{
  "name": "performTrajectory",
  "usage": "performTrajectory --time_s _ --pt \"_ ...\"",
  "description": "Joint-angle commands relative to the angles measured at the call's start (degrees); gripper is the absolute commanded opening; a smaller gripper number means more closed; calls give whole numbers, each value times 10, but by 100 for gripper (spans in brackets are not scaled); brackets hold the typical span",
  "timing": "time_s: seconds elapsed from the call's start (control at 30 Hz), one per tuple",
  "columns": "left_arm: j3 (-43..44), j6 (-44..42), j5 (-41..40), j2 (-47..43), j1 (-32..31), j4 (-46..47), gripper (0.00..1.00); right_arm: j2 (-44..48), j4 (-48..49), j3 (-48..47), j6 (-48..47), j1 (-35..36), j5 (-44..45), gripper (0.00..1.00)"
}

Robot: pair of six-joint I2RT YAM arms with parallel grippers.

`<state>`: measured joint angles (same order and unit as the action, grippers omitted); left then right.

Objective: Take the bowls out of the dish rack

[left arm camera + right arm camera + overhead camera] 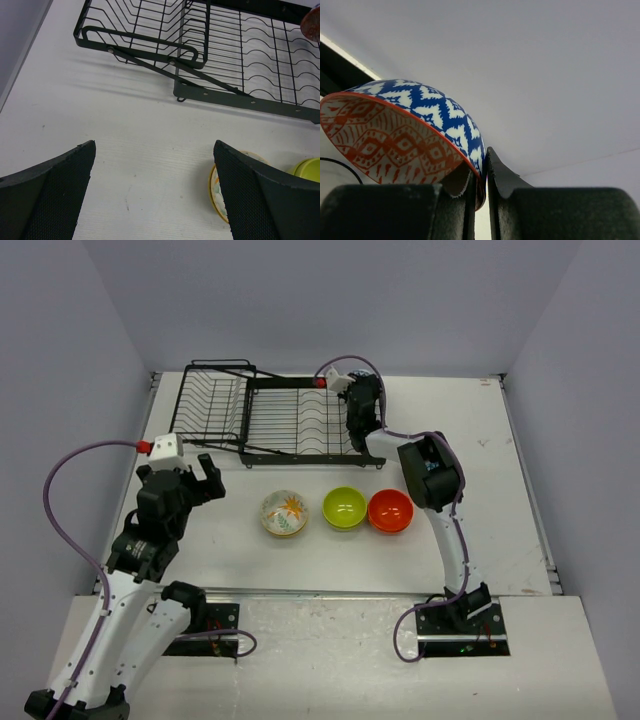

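The black wire dish rack (pixel 270 415) stands at the back of the table. My right gripper (pixel 357 408) is at the rack's right end; in the right wrist view it (pixel 481 170) is shut on the rim of a bowl (pixel 405 130) that is blue and white outside and orange-red patterned inside. On the table in front of the rack sit a floral cream bowl (pixel 284 513), a lime green bowl (pixel 344 507) and an orange-red bowl (pixel 390 511). My left gripper (pixel 195 480) hangs open over bare table (pixel 155 170), left of the floral bowl (pixel 216 187).
The rack's smaller basket section (pixel 150 30) and its cross brace lie just ahead of the left gripper. The lime green bowl (pixel 307 167) shows at that view's right edge. Grey walls close in the table on three sides.
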<state>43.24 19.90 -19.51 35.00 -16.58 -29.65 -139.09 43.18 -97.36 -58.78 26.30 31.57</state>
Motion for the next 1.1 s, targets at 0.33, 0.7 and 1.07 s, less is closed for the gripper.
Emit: performTrajectory --time_s 0.33,0.7,1.07 --pt "5 -9 3 -6 3 17 100 159 76 58 82 10 9 0" --pt "4 -9 7 -6 9 19 100 454 -519 95 694 -128 -214 0" --pt "12 -3 -11 14 13 8 100 618 -643 325 855 -295 -376 0"
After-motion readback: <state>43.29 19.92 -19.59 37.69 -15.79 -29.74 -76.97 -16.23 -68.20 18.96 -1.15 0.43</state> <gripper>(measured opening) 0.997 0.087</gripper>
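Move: The right hand already has the orange-lined patterned bowl by its rim at the back of the dish rack. From it, the blue bowl on the table is about 23 cm back, 14 cm right and 13 cm below. The red bowl lies some 32 cm back and 5 cm right, the green bowl equally far back and 6 cm left, both about 13 cm lower. The rack's middle is 9 cm back, 13 cm left, 11 cm below. From the left hand, the blue bowl is about 14 cm ahead, 54 cm right and 20 cm below. Keeping its pinch on the patterned bowl's rim, the right hand first lifts it nearly straight up out of the rack, then sweeps back and right, about 20 cm each way, towards the blue bowl. On the way it rolls some 75 degrees, left side rising, and after peaking about 18 cm up it comes down again by about 8 cm. ##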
